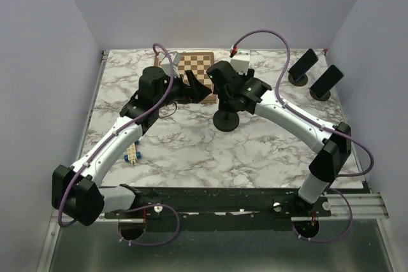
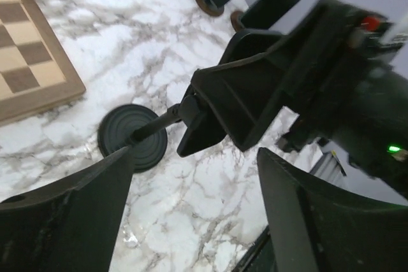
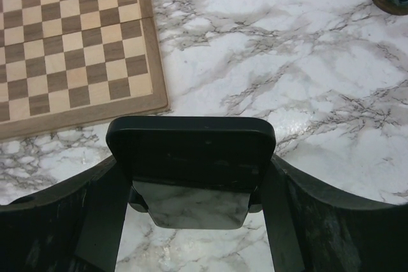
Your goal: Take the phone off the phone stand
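A black phone (image 3: 191,148) with a glossy screen sits between the fingers of my right gripper (image 3: 191,179), which is shut on its two side edges. In the left wrist view the phone (image 2: 199,133) sits at the top of the slanted stem of a black stand with a round base (image 2: 132,137). In the top view the stand base (image 1: 226,120) is at mid-table, below my right gripper (image 1: 224,90). My left gripper (image 2: 194,202) is open and empty, just left of the stand (image 1: 194,88).
A wooden chessboard (image 1: 194,68) lies at the back centre, behind both grippers. Two more phones on stands (image 1: 303,65) (image 1: 326,81) are at the back right. A small blue and yellow object (image 1: 132,155) lies near the left arm.
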Available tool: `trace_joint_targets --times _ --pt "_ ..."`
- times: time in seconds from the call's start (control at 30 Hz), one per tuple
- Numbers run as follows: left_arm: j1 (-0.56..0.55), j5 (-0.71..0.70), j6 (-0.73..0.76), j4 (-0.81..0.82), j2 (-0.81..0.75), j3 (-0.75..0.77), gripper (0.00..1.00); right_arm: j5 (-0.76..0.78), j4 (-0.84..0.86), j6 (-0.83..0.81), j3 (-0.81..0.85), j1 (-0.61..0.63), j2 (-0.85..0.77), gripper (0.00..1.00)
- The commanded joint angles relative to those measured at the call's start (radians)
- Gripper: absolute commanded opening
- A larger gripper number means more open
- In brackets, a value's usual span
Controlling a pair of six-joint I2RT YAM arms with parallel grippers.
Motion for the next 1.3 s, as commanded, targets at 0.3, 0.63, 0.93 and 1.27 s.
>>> trace_joint_targets --times 0.3,0.63,0.93,1.27 --pt "0.008 0.329 -0.089 0.113 0.238 0.045 0.76 -0.285 0.244 -0.159 -0.224 -0.091 -0.229 0.01" --pt "-0.024 0.397 -0.071 0.32 0.306 0.006 0.68 -0.447 0.267 -0.195 -0.26 -0.134 -0.261 0.01" --pt "-0.054 0.313 0.054 0.36 0.339 -0.021 0.51 -0.538 0.283 -0.203 -0.274 -0.146 -0.271 0.01" --pt "-0.083 0.243 0.15 0.364 0.342 -0.019 0.49 -0.612 0.288 -0.219 -0.283 -0.146 -0.286 0.01"
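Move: The phone stand's holder is what my open left hand goes for: about 11 cm to its right, 3 cm ahead and 7 cm below. The phone sits in the holder, its middle some 13 cm right, 3 cm ahead and 5 cm down. The round base is on the table, 12 cm right and 5 cm ahead; the chessboard's middle is about 28 cm ahead, 7 cm left. From my right hand, already pinching the phone's edges, the holder is about 4 cm down and 2 cm forward. I bring my left hand about 8 cm right and 7 cm down to the holder and the phone's lower end, with a brief small rise on the way. I swing its fingers some 20 degrees clockwise and narrow them to about half open around the holder; touch there can't be made out. My right hand keeps its grip on the phone, easing 2 cm back and turning about 20 degrees counter-clockwise. ##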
